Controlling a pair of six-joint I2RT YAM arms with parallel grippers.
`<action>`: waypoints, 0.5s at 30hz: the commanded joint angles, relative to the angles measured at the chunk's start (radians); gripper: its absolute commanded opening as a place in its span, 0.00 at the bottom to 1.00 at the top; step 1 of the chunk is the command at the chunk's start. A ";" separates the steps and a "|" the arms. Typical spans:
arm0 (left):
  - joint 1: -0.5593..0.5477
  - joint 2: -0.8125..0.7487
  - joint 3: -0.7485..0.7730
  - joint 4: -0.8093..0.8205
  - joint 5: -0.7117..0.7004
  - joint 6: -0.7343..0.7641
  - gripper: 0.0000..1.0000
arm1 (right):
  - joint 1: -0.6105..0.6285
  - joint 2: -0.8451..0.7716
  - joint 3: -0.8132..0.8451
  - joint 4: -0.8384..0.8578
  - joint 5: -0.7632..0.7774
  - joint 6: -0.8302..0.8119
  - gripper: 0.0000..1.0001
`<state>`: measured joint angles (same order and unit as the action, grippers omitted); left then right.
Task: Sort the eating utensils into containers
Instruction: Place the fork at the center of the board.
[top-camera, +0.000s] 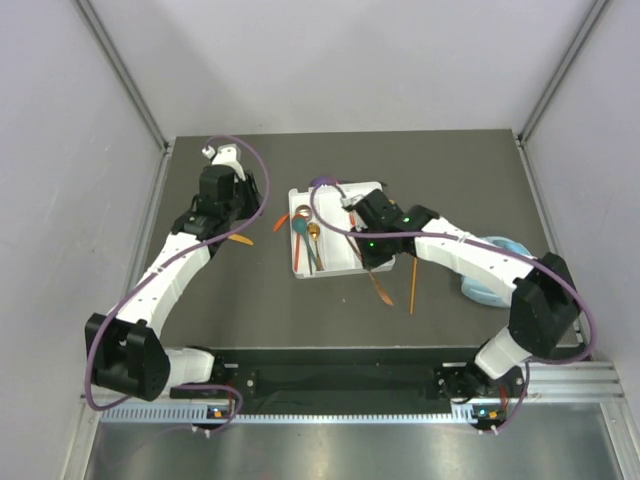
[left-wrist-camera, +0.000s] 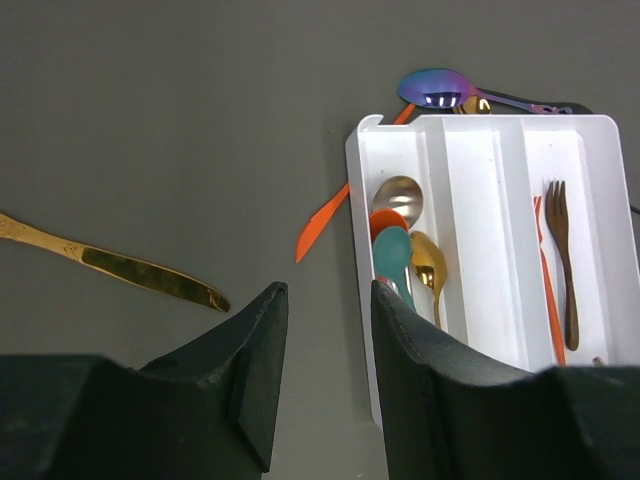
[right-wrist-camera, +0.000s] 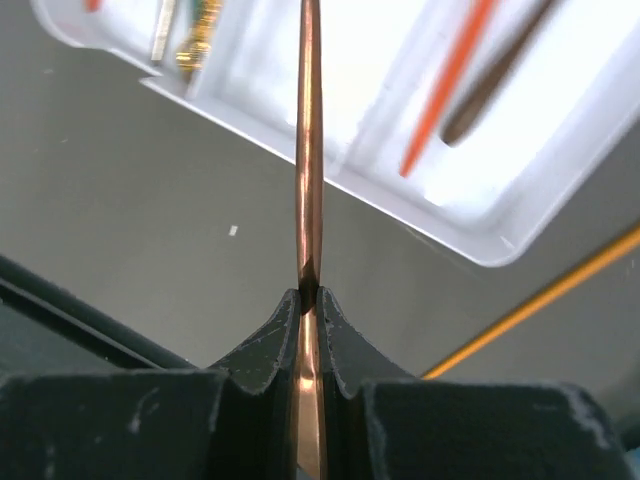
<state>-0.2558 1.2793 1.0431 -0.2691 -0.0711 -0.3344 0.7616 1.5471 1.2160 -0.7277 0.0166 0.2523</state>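
Note:
The white divided tray (top-camera: 340, 262) lies mid-table. In the left wrist view (left-wrist-camera: 490, 170) its left compartment holds a silver spoon (left-wrist-camera: 398, 195), a teal spoon (left-wrist-camera: 392, 250) and a gold spoon (left-wrist-camera: 428, 262). Its right compartment holds a brown fork (left-wrist-camera: 562, 250) and an orange stick (left-wrist-camera: 548, 285). My right gripper (top-camera: 370, 258) (right-wrist-camera: 309, 297) is shut on a thin copper utensil (right-wrist-camera: 308, 150), held edge-on above the tray's near corner (right-wrist-camera: 480, 240). My left gripper (top-camera: 238, 218) (left-wrist-camera: 328, 300) is open and empty, just left of the tray.
A gold knife (left-wrist-camera: 130, 268) and an orange utensil (left-wrist-camera: 325, 215) lie on the table left of the tray. A purple spoon (left-wrist-camera: 440, 88) lies behind it. An orange stick (top-camera: 413, 285) lies right of the tray. A light-blue bowl sits at the right.

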 joint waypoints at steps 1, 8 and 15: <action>0.006 0.002 0.028 -0.008 -0.041 0.009 0.44 | 0.090 0.082 0.149 -0.044 0.000 -0.197 0.00; 0.009 -0.015 0.031 -0.033 -0.088 0.024 0.44 | 0.246 0.223 0.275 -0.093 0.042 -0.401 0.00; 0.018 -0.066 0.018 -0.055 -0.205 0.017 0.44 | 0.321 0.257 0.260 -0.072 -0.049 -0.516 0.00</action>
<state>-0.2485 1.2778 1.0435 -0.3222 -0.1745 -0.3180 1.0477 1.7931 1.4437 -0.8127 0.0135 -0.1650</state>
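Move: The right hand already holds a copper knife and hangs just off the near side of the white board. The empty middle compartment lies about 12 cm ahead, 8 cm to the left and 10 cm below. The orange fork is some 11 cm ahead and 3 cm left, the brown fork 12 cm ahead and 1 cm left, the gold spoon 8 cm ahead and 13 cm left. From the left hand, that middle compartment is roughly 19 cm right, about level and 19 cm lower. The right hand keeps its pinch on the copper knife and sweeps some 8 cm left along the board's near side, going straight left at first and then also drawing back about 5 cm towards the robot and sinking slightly, while it turns nearly 40 degrees counter-clockwise so that the handle end swings round to point left. The left hand, empty and still part open, drifts about 2 cm left, away from the board. ##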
